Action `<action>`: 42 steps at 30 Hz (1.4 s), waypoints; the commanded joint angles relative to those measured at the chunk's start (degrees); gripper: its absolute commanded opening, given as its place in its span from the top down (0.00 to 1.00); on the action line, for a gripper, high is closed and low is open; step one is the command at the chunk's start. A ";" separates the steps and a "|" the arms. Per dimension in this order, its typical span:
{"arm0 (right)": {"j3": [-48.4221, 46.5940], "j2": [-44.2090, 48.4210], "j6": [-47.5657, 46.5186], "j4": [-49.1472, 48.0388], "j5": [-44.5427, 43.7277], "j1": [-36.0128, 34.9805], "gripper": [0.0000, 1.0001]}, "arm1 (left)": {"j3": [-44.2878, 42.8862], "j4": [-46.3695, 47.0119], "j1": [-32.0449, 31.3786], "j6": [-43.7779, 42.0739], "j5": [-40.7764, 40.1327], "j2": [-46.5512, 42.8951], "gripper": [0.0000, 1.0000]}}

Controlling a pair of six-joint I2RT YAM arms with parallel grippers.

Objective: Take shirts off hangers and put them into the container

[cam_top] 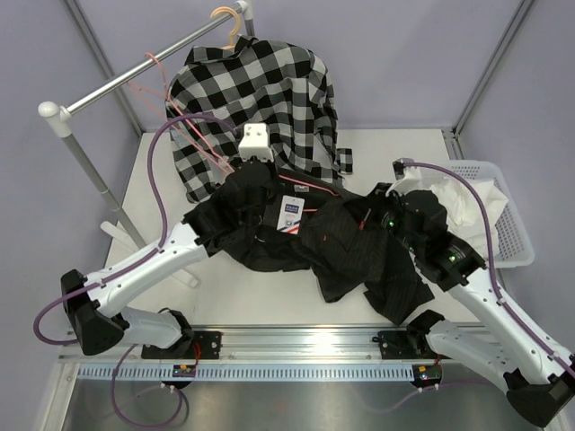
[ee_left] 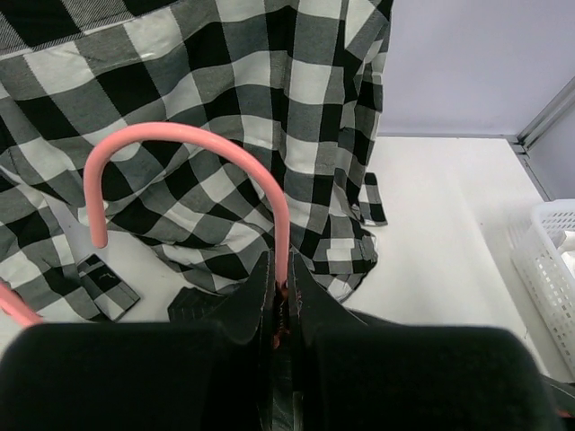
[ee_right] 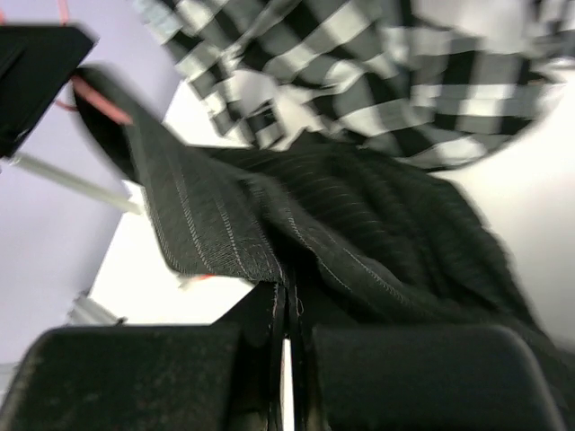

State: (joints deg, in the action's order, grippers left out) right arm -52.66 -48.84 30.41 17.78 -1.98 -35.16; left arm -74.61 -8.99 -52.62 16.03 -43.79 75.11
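A black striped shirt (cam_top: 314, 238) hangs spread between my two grippers above the table. My left gripper (ee_left: 281, 280) is shut on the neck of a pink hanger (ee_left: 184, 142), just under its hook; from above it (cam_top: 241, 164) sits at the shirt's collar. My right gripper (ee_right: 286, 292) is shut on a shoulder of the black shirt (ee_right: 359, 224), at the garment's right side (cam_top: 370, 214). The checked shirt (cam_top: 256, 99) hangs on a beige hanger (cam_top: 229, 22) on the rail. A white shirt (cam_top: 454, 193) lies in the white lattice container (cam_top: 512, 238).
The silver rail (cam_top: 135, 76) slants across the back left on a white post (cam_top: 90, 171), with empty pink hangers (cam_top: 162, 94) dangling from it. The container's wall (ee_left: 548, 260) shows at the right of the left wrist view. Grey walls close in the table.
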 commanded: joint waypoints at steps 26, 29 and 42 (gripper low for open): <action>-18.52 3.66 -13.80 25.20 0.38 13.18 1.00 | 13.70 3.46 0.59 -3.11 -7.45 -16.40 1.00; -20.54 2.70 -13.19 26.07 4.43 13.18 1.00 | 13.00 3.63 0.59 -2.76 -6.14 -15.52 1.00; -22.84 -3.81 -12.40 32.84 5.67 17.31 1.00 | 18.18 8.73 0.59 -4.96 -4.99 -23.60 1.00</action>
State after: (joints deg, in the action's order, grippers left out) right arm -73.06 -53.28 19.11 46.54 9.43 -22.02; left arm -57.82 -2.59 -53.91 15.40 -39.68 56.75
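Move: Below and between the hands hangs the black shirt: its middle is about 15 cm to the left hand's right, 10 cm back and 24 cm down; from the right hand it is some 5 cm left, 3 cm back and 20 cm down. The checked shirt hangs roughly 12 cm straight ahead of the left hand, at about its height. Some 33 cm to the right hand's right, 8 cm ahead and 22 cm down is the container. Stretching the black shirt between them, the hands draw apart. The left keeps its pinch on the pink hanger's hook base and pulls back about 5 cm and left 4, nosing slightly up; the right, still clamped on the shirt's shoulder cloth, goes right nearly 8 cm towards the container, rolls its left side down some 10 degrees, then eases a little left while rising about 4 cm and dipping again. ##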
